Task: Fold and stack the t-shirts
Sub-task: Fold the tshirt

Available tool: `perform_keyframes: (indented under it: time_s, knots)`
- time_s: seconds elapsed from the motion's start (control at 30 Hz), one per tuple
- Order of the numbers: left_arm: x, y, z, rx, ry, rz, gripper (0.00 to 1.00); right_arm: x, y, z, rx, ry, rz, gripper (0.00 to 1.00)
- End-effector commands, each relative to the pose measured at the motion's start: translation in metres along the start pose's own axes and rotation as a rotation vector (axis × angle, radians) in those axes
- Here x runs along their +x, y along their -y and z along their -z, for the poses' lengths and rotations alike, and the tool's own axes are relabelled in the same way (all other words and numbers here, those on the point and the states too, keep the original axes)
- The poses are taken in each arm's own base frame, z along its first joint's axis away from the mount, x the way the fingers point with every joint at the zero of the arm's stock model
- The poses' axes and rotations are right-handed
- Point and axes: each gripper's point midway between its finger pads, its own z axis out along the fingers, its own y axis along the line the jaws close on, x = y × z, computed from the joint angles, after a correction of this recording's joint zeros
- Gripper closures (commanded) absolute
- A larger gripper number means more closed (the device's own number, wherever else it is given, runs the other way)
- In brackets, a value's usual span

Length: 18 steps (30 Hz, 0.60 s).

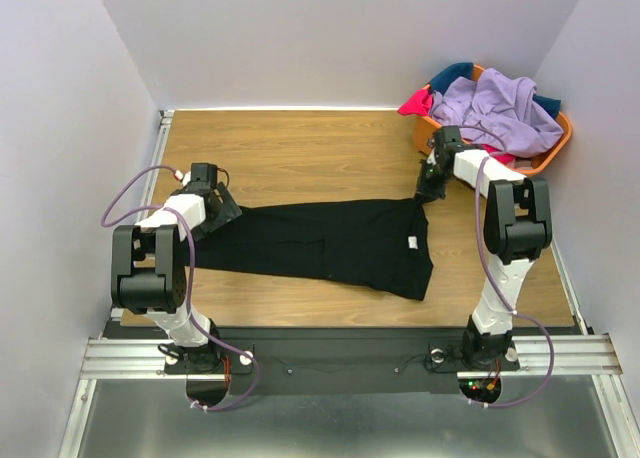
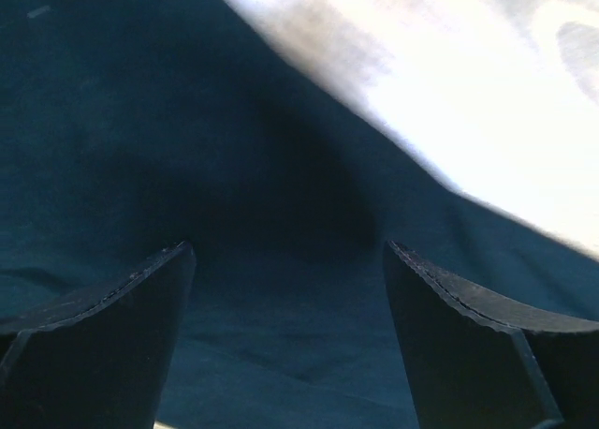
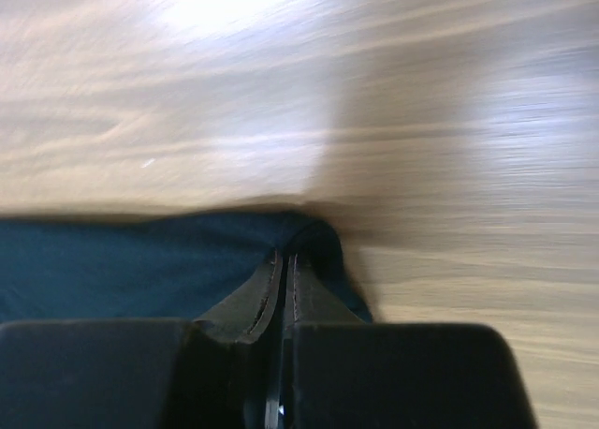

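Note:
A black t-shirt (image 1: 330, 243) lies stretched across the wooden table, its white label (image 1: 411, 242) near the right end. My left gripper (image 1: 222, 210) is at its left end. In the left wrist view that gripper (image 2: 285, 251) is open, with its fingers (image 2: 131, 298) low over the dark cloth (image 2: 140, 120) and nothing between them. My right gripper (image 1: 427, 193) is at the shirt's far right corner. In the right wrist view it (image 3: 284, 258) is shut, with the shirt's edge (image 3: 122, 265) bunched around its tips. More t-shirts, lavender (image 1: 500, 108), pink-red (image 1: 415, 105) and teal (image 1: 450, 75), are piled at the back right.
An orange basket (image 1: 555, 148) in the back right corner holds the piled shirts, just behind my right arm. White walls close in the table on the left, back and right. Bare wood (image 1: 300, 148) shows behind the black shirt.

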Motion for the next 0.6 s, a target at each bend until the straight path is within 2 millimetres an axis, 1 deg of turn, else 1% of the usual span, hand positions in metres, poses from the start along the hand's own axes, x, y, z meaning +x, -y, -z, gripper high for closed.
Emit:
perform_keyframes:
  time_s: [0.0,0.03,0.1,0.13,0.3,0.33,0.4,0.43,0.47,0.5,0.53,0.57]
  knots:
    - [0.003,-0.01,-0.002,-0.032,0.02,-0.011,0.06,-0.043,0.035,0.018,0.058,0.151,-0.112,0.99]
    - [0.004,-0.011,-0.001,-0.034,0.02,-0.015,0.06,-0.047,0.041,0.018,0.064,0.157,-0.124,0.99]
    - [0.005,-0.014,0.0,-0.042,0.021,-0.023,0.06,-0.055,0.039,0.02,0.06,0.172,-0.113,1.0]
    - [0.002,-0.023,0.0,-0.059,0.022,-0.007,0.06,-0.055,0.04,0.019,0.062,0.17,-0.11,1.0]
    - [0.0,-0.039,0.004,-0.104,0.021,-0.016,0.06,-0.061,0.036,0.015,0.044,0.171,-0.103,1.0]
    - [-0.008,-0.039,0.007,-0.103,0.035,-0.005,0.06,-0.06,0.035,0.015,0.041,0.168,-0.1,1.0]
    - [-0.026,-0.045,0.016,-0.105,0.068,0.032,0.05,-0.06,0.035,0.016,0.038,0.169,-0.095,1.0]
    - [-0.045,-0.042,0.027,-0.089,0.115,0.051,0.04,-0.06,0.034,0.016,0.034,0.169,-0.093,1.0]
    - [-0.057,-0.045,0.031,-0.09,0.137,0.068,0.04,-0.059,0.034,0.017,0.032,0.168,-0.09,1.0]
    - [-0.068,-0.052,0.036,-0.105,0.158,0.087,0.04,-0.058,0.033,0.017,0.026,0.166,-0.088,0.99]
    - [-0.086,-0.051,0.042,-0.1,0.194,0.092,0.03,-0.058,0.032,0.018,0.022,0.165,-0.086,1.0]
    - [-0.094,-0.055,0.044,-0.106,0.208,0.101,0.03,-0.057,0.031,0.018,0.015,0.162,-0.085,1.0]
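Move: About 12 cm left and 5 cm ahead of the open left hand, roughly 3 cm below it, lies the far-left corner of the folded black t-shirt; its near-left corner is just as far left but some 6 cm back. The right hand already pinches the far-right corner between its fingers. From that hand the white label lies about 11 cm back and 3 cm left, and the orange basket 13 cm ahead and 14 cm right. Skimming left low over the t-shirt towards its left end, the open left hand first sinks slightly, then speeds up and rises, ending about 6 cm farther left and 2 cm higher with a small counter-clockwise turn. The right hand keeps its pinch, draws the corner about 2 cm to the right early on, then holds still. ##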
